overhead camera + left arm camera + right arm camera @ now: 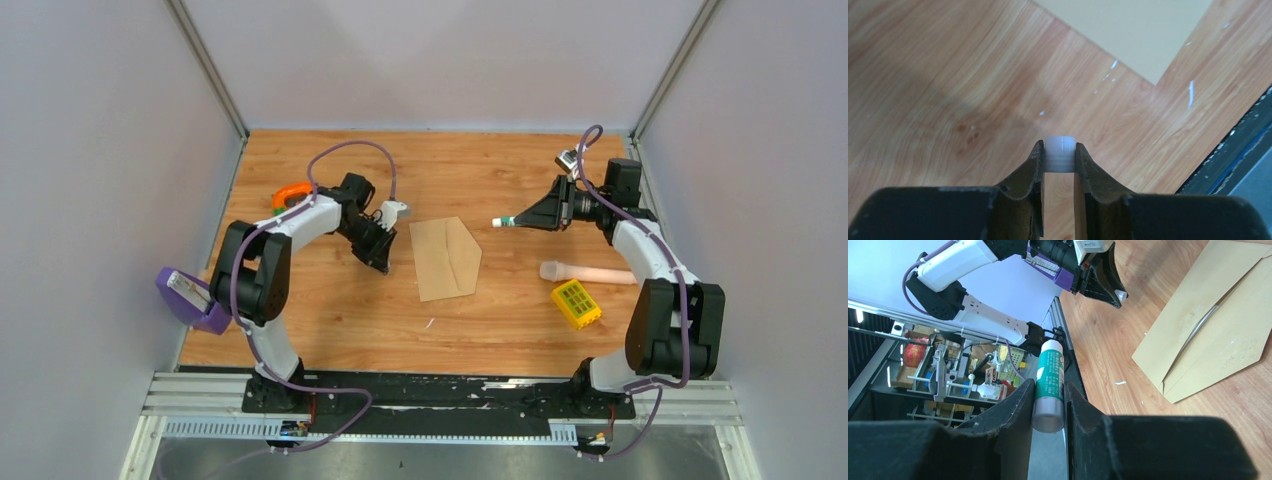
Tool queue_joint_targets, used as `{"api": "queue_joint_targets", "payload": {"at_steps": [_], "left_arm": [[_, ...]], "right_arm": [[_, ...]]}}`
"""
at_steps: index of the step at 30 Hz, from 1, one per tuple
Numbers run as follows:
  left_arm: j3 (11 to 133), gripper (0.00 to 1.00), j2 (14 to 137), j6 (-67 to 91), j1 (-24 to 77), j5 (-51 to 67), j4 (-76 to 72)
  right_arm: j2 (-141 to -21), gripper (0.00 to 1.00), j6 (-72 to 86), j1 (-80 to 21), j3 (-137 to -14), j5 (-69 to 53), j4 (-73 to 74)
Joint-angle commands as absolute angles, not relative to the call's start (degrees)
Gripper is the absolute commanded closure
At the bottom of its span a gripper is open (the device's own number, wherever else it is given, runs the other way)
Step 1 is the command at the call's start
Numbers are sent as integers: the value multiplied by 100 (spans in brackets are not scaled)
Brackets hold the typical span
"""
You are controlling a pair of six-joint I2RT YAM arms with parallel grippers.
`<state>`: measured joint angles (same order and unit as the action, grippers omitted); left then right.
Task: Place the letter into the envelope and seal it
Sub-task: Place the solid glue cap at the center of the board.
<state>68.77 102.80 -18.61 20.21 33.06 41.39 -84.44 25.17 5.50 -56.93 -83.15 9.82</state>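
The tan envelope (445, 258) lies flat mid-table, its pointed end toward the right arm; it also shows in the left wrist view as a corner (1128, 30) and in the right wrist view (1218, 325). The letter's edge shows in the envelope's opening. My left gripper (381, 262) hovers just left of the envelope, shut on a small white cap (1059, 150). My right gripper (522, 220) hangs to the right of the envelope, above the table, shut on a green glue stick (1049, 375) whose white tip (497, 223) points toward the envelope.
An orange object (290, 193) lies behind the left arm and a purple one (190, 298) at the table's left edge. A pale pink cylinder (588, 271) and a yellow block (576, 304) lie near the right arm. A dark rail (440, 385) runs along the near edge.
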Motion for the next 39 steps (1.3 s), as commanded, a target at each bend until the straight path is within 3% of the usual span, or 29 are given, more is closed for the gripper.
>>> {"api": "queue_joint_targets", "payload": {"at_steps": [1,16,24,33,39], "left_arm": [[7213,92,10418,-2272,1995,2283,4689],[8338,89,11549,-2444,1986,847,5691],[8516,76,11948,-2421,2190,61,6039],[8374,51,12041,-2458,2346,127,5975],[8366,44,12017,-2489,2347,143,5958]], "right_arm": [[-8315,100,2381,579,-5845,-8404,954],[-8246,100,2373,580,-5836,-8413,951],[-8236,100,2363,580,-5827,-8429,949],[-8218,100,2364,580,-5828,-8444,954],[-8209,100,2364,589,-5823,-8434,949]]}}
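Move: The glue cap is still in the left fingers. Its resting spot on the bare board lies about 7 cm left, 3 cm ahead and 4 cm below that hand. The envelope's middle is some 13 cm right and 2 cm ahead of the hand, and a paper scrap about 9 cm right and 12 cm back. The orange tool is roughly 20 cm left and 16 cm ahead. From the right hand, the spot lies some 33 cm left, 2 cm ahead and 22 cm below. The glue cap is carried by the left hand away from the envelope, about 7 cm left and 4 cm down, with the sinking mostly first and then a gentler run left and slightly forward low over the board. The wrist rolls some 35 degrees, bringing the right-slanting fingers to point straight down, and near the end they open and let go of the cap. ##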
